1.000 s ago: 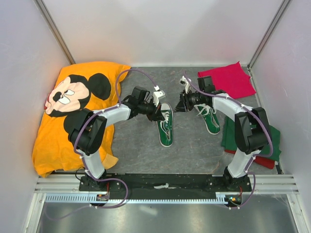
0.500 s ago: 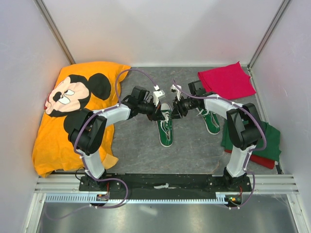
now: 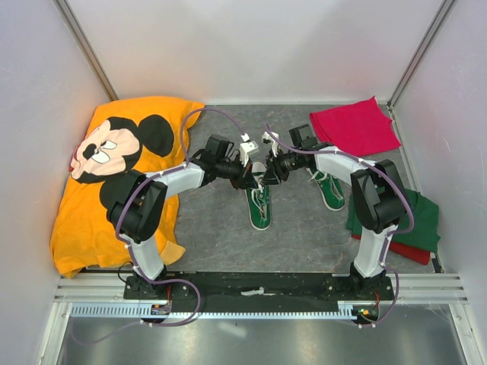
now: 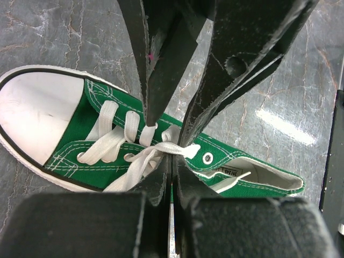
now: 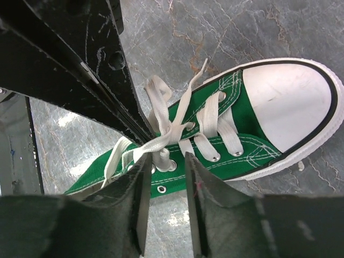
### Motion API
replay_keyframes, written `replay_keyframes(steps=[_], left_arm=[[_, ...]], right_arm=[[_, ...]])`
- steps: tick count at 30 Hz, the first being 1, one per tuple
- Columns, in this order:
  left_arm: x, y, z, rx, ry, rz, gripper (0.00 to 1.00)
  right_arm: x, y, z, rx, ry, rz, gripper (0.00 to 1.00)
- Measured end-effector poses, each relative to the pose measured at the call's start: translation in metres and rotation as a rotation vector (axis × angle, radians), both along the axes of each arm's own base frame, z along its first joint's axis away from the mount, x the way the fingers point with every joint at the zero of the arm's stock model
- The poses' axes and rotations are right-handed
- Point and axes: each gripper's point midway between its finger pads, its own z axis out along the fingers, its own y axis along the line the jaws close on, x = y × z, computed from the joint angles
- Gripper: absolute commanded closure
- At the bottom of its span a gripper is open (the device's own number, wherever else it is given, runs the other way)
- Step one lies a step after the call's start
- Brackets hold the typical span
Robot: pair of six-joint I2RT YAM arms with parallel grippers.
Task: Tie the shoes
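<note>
One green shoe point(image 3: 259, 205) lies mid-table with its toe toward the back. The other shoe point(image 3: 329, 190) lies to its right. My left gripper point(image 3: 253, 176) is shut on the white lace point(image 4: 161, 148) above the first shoe's tongue; its jaws point(image 4: 172, 158) are pressed together on the lace. My right gripper point(image 3: 268, 173) is open right beside it. In the right wrist view its jaws point(image 5: 165, 159) straddle a lace strand point(image 5: 161, 141) over the eyelets of that shoe point(image 5: 252, 153). The lace ends lie loose.
An orange Mickey Mouse shirt point(image 3: 114, 175) covers the left side. A red cloth point(image 3: 354, 125) lies at the back right. A folded green cloth point(image 3: 422, 220) lies at the right edge. Walls close in on three sides.
My right gripper has moved left, from near the right shoe to the middle shoe, and now meets the left gripper over the laces. The left arm has held still.
</note>
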Motion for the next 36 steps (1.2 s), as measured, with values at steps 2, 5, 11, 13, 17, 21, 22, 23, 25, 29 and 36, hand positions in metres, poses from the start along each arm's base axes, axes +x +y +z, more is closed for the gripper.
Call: replay_keyframes(steps=[2, 5, 11, 13, 17, 21, 22, 23, 25, 29, 36], left_arm=[[0.000, 0.000, 0.000, -0.002, 0.001, -0.003, 0.97], [-0.001, -0.001, 0.001, -0.008, 0.002, -0.009, 0.96], [-0.001, -0.001, 0.001, -0.009, -0.003, -0.015, 0.94], [-0.002, -0.001, 0.000, -0.008, -0.003, -0.015, 0.94], [-0.003, 0.001, -0.003, -0.005, -0.004, -0.016, 0.89], [-0.002, 0.001, -0.003, -0.007, -0.010, -0.017, 0.74], [-0.002, 0.002, -0.003, -0.005, -0.010, -0.017, 0.69], [-0.002, 0.002, -0.004, -0.004, -0.008, -0.016, 0.67], [-0.003, 0.003, -0.004, -0.002, -0.007, -0.015, 0.63], [-0.005, 0.008, -0.004, 0.006, -0.009, -0.011, 0.61], [-0.014, 0.030, 0.022, 0.019, -0.102, -0.037, 0.57]], right_arm=[[0.000, 0.001, 0.000, 0.002, 0.000, 0.002, 0.80], [-0.001, 0.002, 0.001, 0.009, 0.000, 0.006, 1.00], [-0.002, 0.002, 0.002, 0.014, 0.005, 0.007, 1.00], [-0.002, 0.002, 0.003, 0.014, 0.003, 0.006, 1.00], [-0.004, -0.001, 0.007, 0.012, 0.000, -0.008, 1.00], [-0.006, -0.002, 0.012, 0.017, -0.010, -0.015, 1.00], [-0.006, -0.003, 0.013, 0.018, -0.014, -0.019, 1.00], [-0.006, -0.004, 0.014, 0.018, -0.015, -0.022, 1.00], [-0.005, -0.005, 0.016, 0.020, -0.021, -0.028, 1.00], [-0.006, -0.008, 0.016, 0.014, -0.027, -0.036, 1.00], [-0.008, -0.010, 0.014, 0.004, -0.028, -0.044, 1.00]])
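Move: The lace knot on the green shoe sits practically at the left gripper's shut tips, about 1 cm to their right. The right gripper stands open around the same knot, which lies about 1 cm to its left and 1 cm below its hand point. From the right gripper, the white toe cap is some 6 cm ahead, 1 cm left and 4 cm lower; the other shoe is roughly 20 cm to the right, 1 cm back and 5 cm lower. Shut the right gripper on the laces at the knot while the left still pinches them, then lift it about 1.5 cm, easing roughly 1 cm right and 1 cm back with its grip kept. Meanwhile open the left fingers to not quite halfway, then draw that gripper about 3 cm left, 2 cm up and slightly back, away from the knot. ##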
